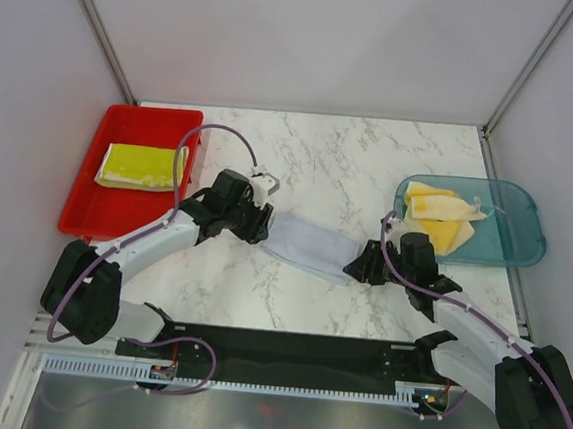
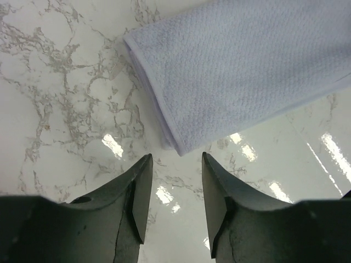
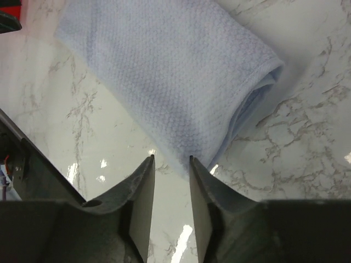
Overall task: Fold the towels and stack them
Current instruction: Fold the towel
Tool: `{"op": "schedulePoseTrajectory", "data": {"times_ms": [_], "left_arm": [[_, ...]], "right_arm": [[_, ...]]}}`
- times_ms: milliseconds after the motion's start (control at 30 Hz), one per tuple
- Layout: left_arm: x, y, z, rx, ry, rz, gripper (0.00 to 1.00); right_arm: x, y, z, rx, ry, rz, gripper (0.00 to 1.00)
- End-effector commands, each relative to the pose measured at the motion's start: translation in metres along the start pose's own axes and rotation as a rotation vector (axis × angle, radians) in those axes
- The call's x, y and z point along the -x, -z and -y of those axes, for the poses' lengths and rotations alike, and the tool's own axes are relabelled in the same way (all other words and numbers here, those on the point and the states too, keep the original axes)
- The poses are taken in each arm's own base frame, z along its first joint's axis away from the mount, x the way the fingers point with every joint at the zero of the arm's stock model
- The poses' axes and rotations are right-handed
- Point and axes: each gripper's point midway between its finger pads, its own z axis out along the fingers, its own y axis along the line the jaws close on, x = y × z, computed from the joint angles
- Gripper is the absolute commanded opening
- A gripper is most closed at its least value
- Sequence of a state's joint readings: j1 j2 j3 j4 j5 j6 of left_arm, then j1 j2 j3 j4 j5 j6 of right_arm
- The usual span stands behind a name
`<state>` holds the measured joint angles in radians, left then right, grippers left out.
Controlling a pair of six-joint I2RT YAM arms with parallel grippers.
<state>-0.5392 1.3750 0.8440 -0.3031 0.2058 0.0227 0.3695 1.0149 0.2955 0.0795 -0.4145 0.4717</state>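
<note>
A pale grey-white towel [image 1: 312,249] lies folded into a long strip on the marble table between my two grippers. My left gripper [image 1: 265,225] stands open just off its left end; in the left wrist view the towel's corner [image 2: 247,71] lies just beyond the open gripper [image 2: 176,156], apart from the fingers. My right gripper [image 1: 362,265] is open at the right end. There the towel's folded corner [image 3: 164,71] reaches to the gap of the gripper [image 3: 171,158], ungripped. A folded yellow-green towel [image 1: 140,166] rests in the red tray. Yellow and cream towels [image 1: 442,220] lie in the teal bin.
The red tray [image 1: 86,212] stands at the left of the table, beside the left arm. The translucent teal bin [image 1: 525,245] stands at the right, just beyond the right arm. Grey walls close in the table on three sides.
</note>
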Motion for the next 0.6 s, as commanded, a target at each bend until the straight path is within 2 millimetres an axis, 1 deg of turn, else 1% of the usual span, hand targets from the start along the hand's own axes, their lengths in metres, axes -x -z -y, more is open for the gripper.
{"op": "schedulePoseTrajectory", "data": {"times_ms": [0,33,67,100,167,200,233,300,333,400,433,467,500,533,567], "left_arm": [[0.020,0.010,0.018,-0.065,0.113,0.053,0.49],[0.022,0.010,0.022,-0.081,0.127,0.055,0.49],[0.025,0.010,0.026,-0.102,0.160,0.064,0.49],[0.027,0.007,0.029,-0.120,0.171,0.066,0.50],[0.033,0.003,0.036,-0.164,0.206,0.086,0.49],[0.031,-0.002,0.040,-0.187,0.218,0.079,0.49],[0.028,-0.005,0.042,-0.202,0.241,0.065,0.49],[0.021,-0.014,0.041,-0.196,0.270,0.044,0.48],[0.010,-0.023,0.039,-0.186,0.301,0.008,0.48],[-0.001,-0.030,0.037,-0.178,0.315,-0.032,0.48],[-0.010,-0.034,0.033,-0.149,0.349,-0.063,0.48],[-0.018,-0.038,0.026,-0.102,0.372,-0.082,0.48],[-0.025,-0.039,0.024,-0.082,0.393,-0.106,0.48],[-0.034,-0.039,0.021,-0.047,0.435,-0.155,0.48],[-0.045,-0.041,0.012,0.018,0.461,-0.187,0.47]], "right_arm": [[0.025,0.010,-0.026,0.064,0.011,0.047,0.41],[0.031,0.013,-0.026,0.047,0.007,0.066,0.42],[0.033,0.015,-0.025,0.017,-0.031,0.062,0.42],[0.039,0.014,-0.018,-0.033,-0.051,0.086,0.38],[0.043,0.013,-0.015,-0.061,-0.098,0.089,0.36],[0.045,0.011,-0.012,-0.082,-0.114,0.098,0.36],[0.043,0.007,-0.005,-0.112,-0.135,0.089,0.36],[0.043,0.004,0.005,-0.167,-0.169,0.088,0.37],[0.041,-0.001,0.012,-0.192,-0.178,0.085,0.37],[0.038,-0.005,0.017,-0.205,-0.179,0.073,0.38],[0.035,-0.008,0.020,-0.214,-0.181,0.059,0.38],[0.037,-0.010,0.020,-0.212,-0.172,0.062,0.39],[0.033,-0.011,0.022,-0.214,-0.157,0.049,0.40],[0.037,-0.015,0.022,-0.203,-0.135,0.057,0.40],[0.045,-0.018,0.019,-0.186,-0.109,0.071,0.40]]}}
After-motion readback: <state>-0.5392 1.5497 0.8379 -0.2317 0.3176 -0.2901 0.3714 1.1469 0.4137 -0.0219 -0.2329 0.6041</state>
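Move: The folded towel's middle lies about 13 cm to the left hand's right, level with it and some 5 cm below; its near left corner is just 2 cm back and 2 cm right. From the right hand, the towel's middle is some 6 cm ahead, 10 cm left and 2 cm down, with its near right corner almost directly underneath. The blue basket stands about 16 cm ahead and 28 cm right of that hand. Both hands, empty and about half open, shift over the towel's ends: the left slides some 3 cm right over the near left corner, then sinks about 5 cm close to the cloth, tipping its fingers downward. The right hops up about 3 cm while going forward along the right end, then drops back down low, turning roughly 10 degrees clockwise. Whether either touches the cloth can't be seen. ##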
